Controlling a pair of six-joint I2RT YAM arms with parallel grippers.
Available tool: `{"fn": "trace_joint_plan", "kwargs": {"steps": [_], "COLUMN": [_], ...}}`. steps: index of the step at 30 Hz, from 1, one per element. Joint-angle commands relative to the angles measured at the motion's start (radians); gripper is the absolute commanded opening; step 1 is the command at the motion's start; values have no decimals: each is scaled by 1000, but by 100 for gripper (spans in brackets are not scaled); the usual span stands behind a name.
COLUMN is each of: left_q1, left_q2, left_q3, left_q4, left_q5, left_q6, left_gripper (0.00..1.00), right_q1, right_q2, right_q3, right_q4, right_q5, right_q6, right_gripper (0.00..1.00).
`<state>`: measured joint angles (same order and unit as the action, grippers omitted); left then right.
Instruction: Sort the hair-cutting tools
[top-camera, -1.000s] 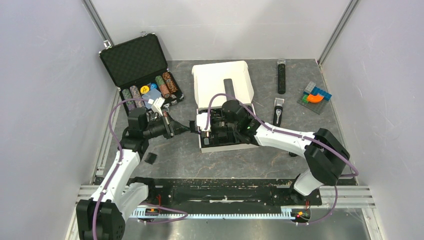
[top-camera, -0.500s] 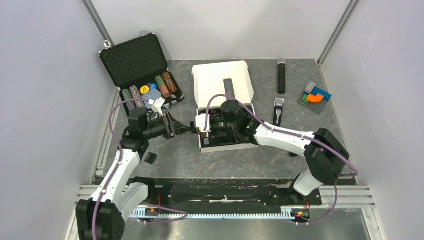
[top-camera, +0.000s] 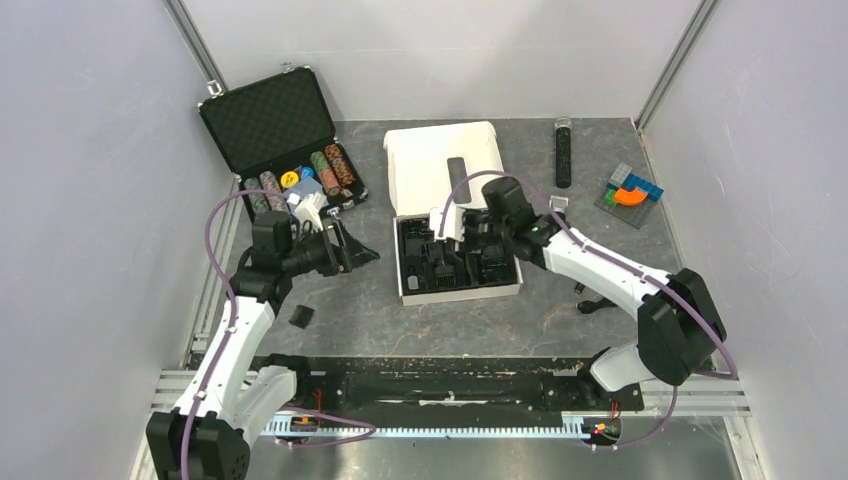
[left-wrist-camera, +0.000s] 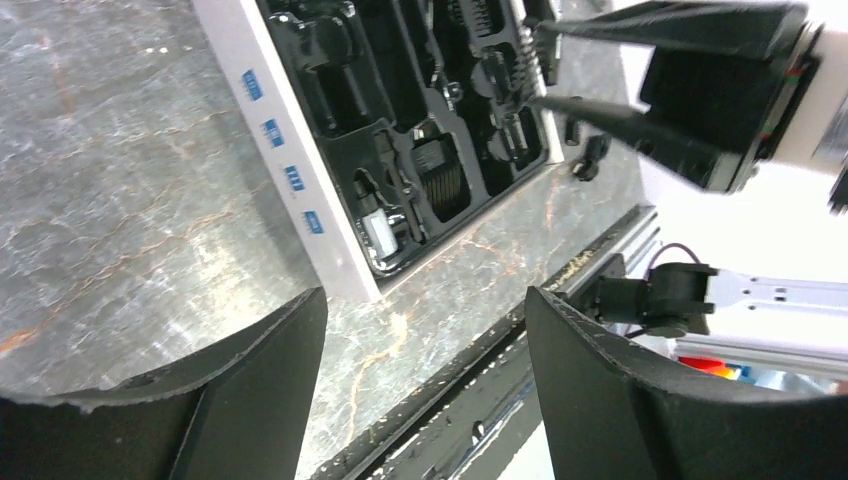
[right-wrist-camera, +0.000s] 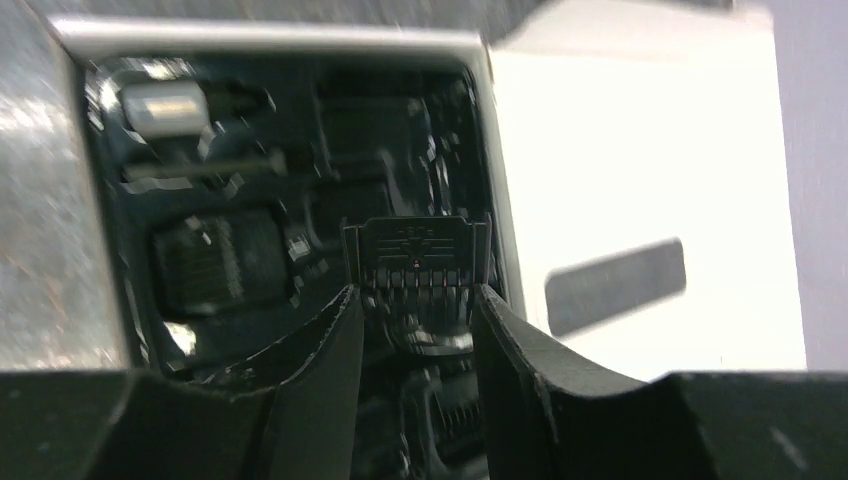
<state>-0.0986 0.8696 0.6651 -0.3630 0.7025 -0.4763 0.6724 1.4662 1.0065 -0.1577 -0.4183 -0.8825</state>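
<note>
A black comb attachment (right-wrist-camera: 415, 262) sits between the fingertips of my right gripper (right-wrist-camera: 412, 295), which is shut on it and hangs over the black tray insert of the white box (top-camera: 455, 293). From the top view, my right gripper (top-camera: 452, 238) is above the tray's back half. My left gripper (top-camera: 362, 252) stands open and empty just left of the box; its wrist view shows only bare table between the fingers (left-wrist-camera: 260, 400). Another comb attachment (top-camera: 300, 316) lies on the table near the left arm. The clipper is mostly hidden behind the right arm; only its silver tip (top-camera: 558, 203) shows.
The box's white lid (top-camera: 445, 160) lies open behind the tray. A black case with chip stacks (top-camera: 290, 150) stands at the back left. At the back right are a thin black stick (top-camera: 563, 152) and a colourful block toy (top-camera: 630, 190). A small black piece (top-camera: 592, 302) lies under the right arm.
My left gripper opened. My right gripper left the tray's left edge and swung right and back over the tray, with the comb attachment in it.
</note>
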Motion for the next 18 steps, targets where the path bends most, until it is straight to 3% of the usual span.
{"fn": "trace_joint_plan", "kwargs": {"steps": [1, 11, 18], "left_q1": [-3, -3, -3], "left_q2": [-12, -28, -23], "left_q3": [15, 1, -7], "left_q4": [-68, -131, -125], "left_q5": [-97, -303, -347], "left_q6": [123, 233, 238], "left_gripper": [79, 79, 79], "right_q1": [-86, -161, -173], "right_q2": [-35, 65, 103], "right_q3": [62, 94, 104], "right_q4": [-202, -366, -425], "right_q5": [20, 153, 187], "right_q6": [-133, -192, -219], "right_gripper": [22, 21, 21]}}
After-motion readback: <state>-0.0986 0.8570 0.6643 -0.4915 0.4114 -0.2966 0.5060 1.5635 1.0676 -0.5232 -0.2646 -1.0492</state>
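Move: The right hand holds a comb guard; the empty middle compartment at the box's right end lies about 10 cm to its right, 1 cm ahead and 12 cm below. A seated comb guard is 5 cm farther out than that compartment, and the clipper lies some 12 cm to the compartment's right and 3 cm farther out. From the empty left hand, the loose guard on the table is about 14 cm left, 10 cm back and 17 cm down. Right hand carries its guard about 10 cm right, 7 cm down towards the compartment, while the left withdraws leftwards. ##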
